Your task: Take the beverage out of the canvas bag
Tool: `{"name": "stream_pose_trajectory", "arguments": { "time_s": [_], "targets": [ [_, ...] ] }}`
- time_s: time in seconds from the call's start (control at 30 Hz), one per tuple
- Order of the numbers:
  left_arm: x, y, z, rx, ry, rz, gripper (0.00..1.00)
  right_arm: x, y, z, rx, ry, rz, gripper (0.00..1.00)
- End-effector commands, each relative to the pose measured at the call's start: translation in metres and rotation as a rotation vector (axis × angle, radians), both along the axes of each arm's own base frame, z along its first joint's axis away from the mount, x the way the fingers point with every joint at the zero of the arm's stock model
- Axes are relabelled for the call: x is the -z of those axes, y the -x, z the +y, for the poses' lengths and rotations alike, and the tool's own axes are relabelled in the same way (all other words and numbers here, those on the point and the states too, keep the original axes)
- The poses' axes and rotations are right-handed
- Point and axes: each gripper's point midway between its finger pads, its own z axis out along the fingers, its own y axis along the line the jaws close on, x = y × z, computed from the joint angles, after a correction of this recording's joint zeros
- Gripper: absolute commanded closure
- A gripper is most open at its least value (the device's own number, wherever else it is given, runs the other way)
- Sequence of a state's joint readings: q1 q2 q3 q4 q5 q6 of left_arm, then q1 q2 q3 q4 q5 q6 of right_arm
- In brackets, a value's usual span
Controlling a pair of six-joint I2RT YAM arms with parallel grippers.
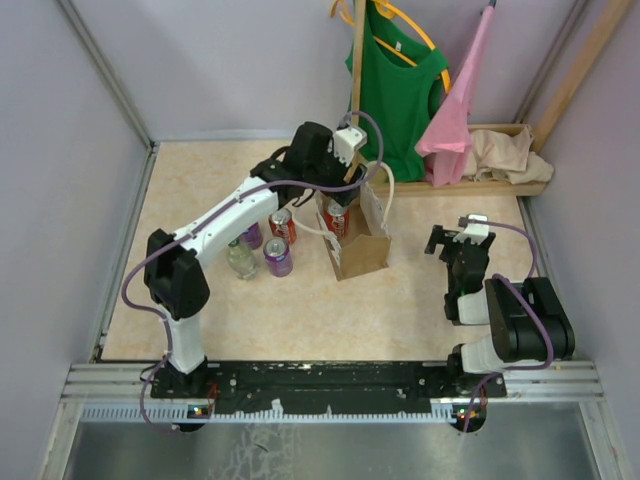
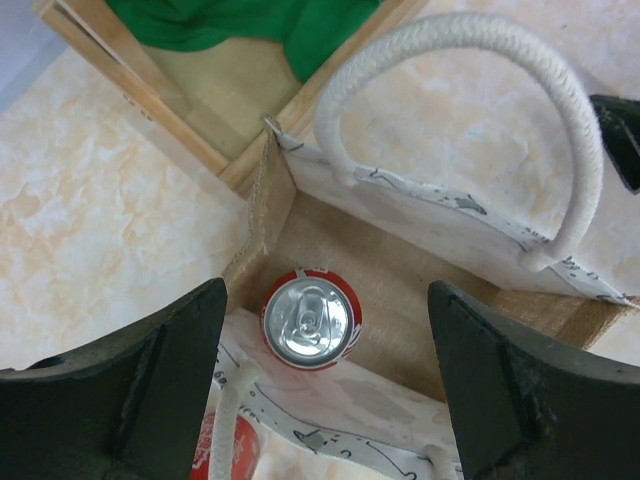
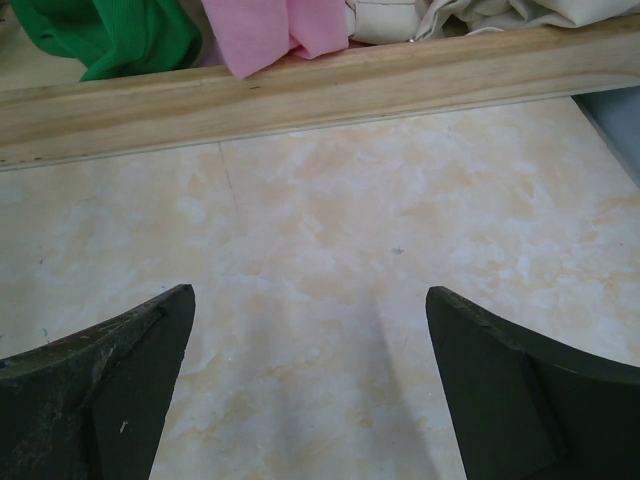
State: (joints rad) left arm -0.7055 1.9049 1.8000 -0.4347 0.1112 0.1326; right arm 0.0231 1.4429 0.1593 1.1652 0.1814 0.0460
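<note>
The tan canvas bag (image 1: 362, 250) stands upright mid-table with its mouth open; its brown lining (image 2: 430, 275) and a white rope handle (image 2: 565, 95) fill the left wrist view. A red beverage can (image 2: 311, 320) stands upright in the bag's corner, silver top up, and its red side peeks out at the bag's mouth (image 1: 336, 219). My left gripper (image 2: 325, 290) hangs open directly above the bag's mouth (image 1: 340, 195), fingers apart on either side of the can and touching nothing. My right gripper (image 3: 310, 290) is open over bare table, to the right of the bag (image 1: 450, 242).
Left of the bag stand a red can (image 1: 282, 225), a purple can (image 1: 277, 256) and a clear bottle (image 1: 240, 258). The red can (image 2: 225, 450) sits just outside the bag wall. A wooden rack base (image 1: 480, 186) behind holds a green shirt (image 1: 400, 90), pink cloth (image 1: 455, 110) and a beige cloth heap (image 1: 510, 152).
</note>
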Motion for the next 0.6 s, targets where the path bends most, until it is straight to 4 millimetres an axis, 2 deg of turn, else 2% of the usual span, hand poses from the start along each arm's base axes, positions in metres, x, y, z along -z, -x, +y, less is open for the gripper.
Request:
{"name": "stream_pose_trajectory", "arguments": {
  "time_s": [0.0,0.17,0.33,0.57],
  "targets": [
    [0.020,0.005,0.007,-0.012,-0.076,0.046,0.13,-0.020,-0.009,-0.001,0.004,-0.003,-0.073,0.01],
    [0.043,0.012,0.013,-0.010,-0.138,0.106,0.13,-0.020,-0.009,-0.001,0.004,-0.002,-0.072,0.01],
    [0.058,0.018,0.015,-0.003,-0.178,0.139,0.13,-0.020,-0.009,-0.001,0.005,-0.002,-0.072,0.01],
    [0.075,0.015,0.020,-0.030,-0.233,0.155,0.12,-0.020,-0.009,-0.001,0.004,-0.002,-0.072,0.01]
  ]
}}
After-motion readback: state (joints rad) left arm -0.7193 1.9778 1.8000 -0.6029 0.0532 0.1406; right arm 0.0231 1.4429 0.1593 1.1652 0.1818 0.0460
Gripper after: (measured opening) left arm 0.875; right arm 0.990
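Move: The Coke can still inside the canvas bag stands almost straight beneath the left hand, its middle roughly 17 cm down, 2 cm back and 3 cm to the left. The bag's middle is about 5 cm back and 2 cm right of that hand. Outside the bag, another Coke can stands some 14 cm left and 2 cm back of the first; a purple can is about 15 cm left and 10 cm back of the first. From the right hand the Coke can in the bag lies about 31 cm left, 3 cm ahead and 3 cm lower. Down towards the Coke can in the open bag goes the left hand, sinking about 6.5 cm while easing just under 2 cm back and as much left. The wrist tips the fingers roughly 15 degrees steeper on the way, and they stay wide open above the can's lid, not touching it yet. ##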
